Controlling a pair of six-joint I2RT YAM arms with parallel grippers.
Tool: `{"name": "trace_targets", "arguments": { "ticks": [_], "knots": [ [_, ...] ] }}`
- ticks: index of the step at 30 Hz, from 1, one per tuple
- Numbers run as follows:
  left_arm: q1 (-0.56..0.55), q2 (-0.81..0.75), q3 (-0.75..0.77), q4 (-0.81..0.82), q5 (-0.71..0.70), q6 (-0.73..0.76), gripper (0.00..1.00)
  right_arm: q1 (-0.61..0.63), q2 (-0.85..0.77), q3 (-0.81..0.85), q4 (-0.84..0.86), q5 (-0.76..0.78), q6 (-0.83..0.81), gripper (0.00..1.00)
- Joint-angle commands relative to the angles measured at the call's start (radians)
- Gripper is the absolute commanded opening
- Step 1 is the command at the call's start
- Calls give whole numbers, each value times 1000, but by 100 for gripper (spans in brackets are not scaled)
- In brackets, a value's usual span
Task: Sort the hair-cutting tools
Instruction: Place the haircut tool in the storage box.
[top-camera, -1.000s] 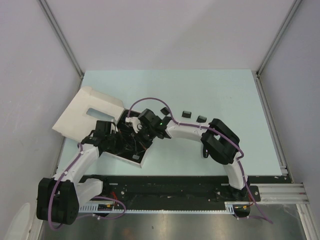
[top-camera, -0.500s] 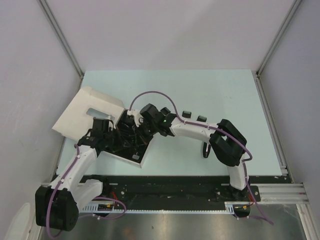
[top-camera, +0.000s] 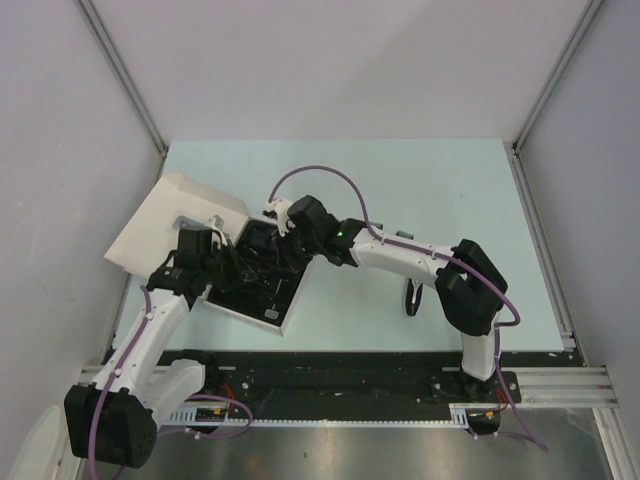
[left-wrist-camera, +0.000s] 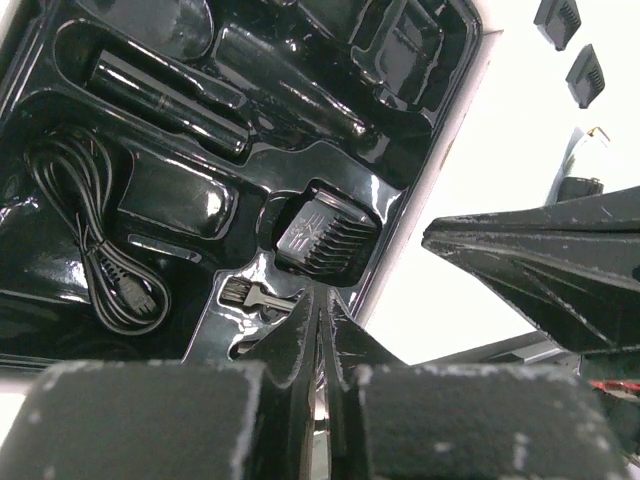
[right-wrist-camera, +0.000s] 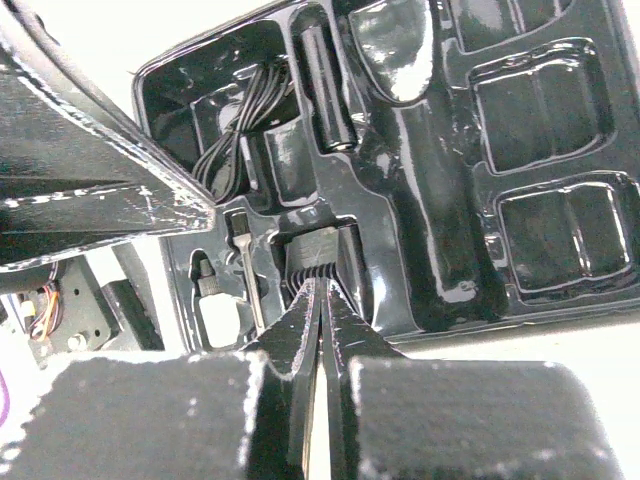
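Observation:
The black tray (top-camera: 262, 308) of the white box holds a coiled black cable (left-wrist-camera: 92, 255), a tiny black brush (left-wrist-camera: 252, 294) and one comb guard (left-wrist-camera: 322, 234) in its slot. My left gripper (left-wrist-camera: 322, 300) is shut with nothing in it, its tips just short of the brush. My right gripper (right-wrist-camera: 322, 290) is also shut, with its tips well above that comb guard (right-wrist-camera: 320, 258). From above, the left gripper (top-camera: 232, 262) and the right gripper (top-camera: 268, 250) meet over the tray. Three comb guards (left-wrist-camera: 570, 45) lie on the table. The slim clipper (top-camera: 409, 299) lies by the right arm.
The white lid (top-camera: 165, 225) lies open to the tray's far left. A black cylindrical piece (right-wrist-camera: 325, 85) and a small white bottle (right-wrist-camera: 215, 315) sit in tray slots. My right arm (top-camera: 400, 260) stretches across the pale table (top-camera: 430, 180). Grey walls enclose three sides.
My right gripper has risen higher over the tray. My left gripper has shifted slightly farther over the tray's left side.

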Motion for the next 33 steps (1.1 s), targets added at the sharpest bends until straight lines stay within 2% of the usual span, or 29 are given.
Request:
{"name": "trace_targets", "arguments": {
  "ticks": [1, 17, 33],
  "knots": [
    [-4, 0, 49, -1, -14, 33, 6, -5, -5, 10, 17, 48, 17, 0],
    [-4, -32, 1, -1, -7, 25, 6, 19, 167, 78, -20, 57, 26, 0],
    [-4, -31, 49, -3, -36, 42, 11, 22, 10, 78, -7, 179, 8, 1]
  ]
}}
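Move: The haircut comb sits askew in its recess by the storage box's near-right edge, about 1 cm back and 2 cm left of the right hand, some 7 below it. The small brush lies about 4 cm back and 3 left of this hand, the white oil bottle some 6 back and 4 left, the coiled cord roughly 3 back and 11 left. From the left hand the comb is about 3 cm ahead, 5 right and 7 below. Straight down goes the right hand, fingers shut, dropping about 6.5 cm in half a second onto the forward side of the comb in its recess. It then stays at about that depth, the closed tips seeming to press on the comb, before easing back up roughly 1 cm. ##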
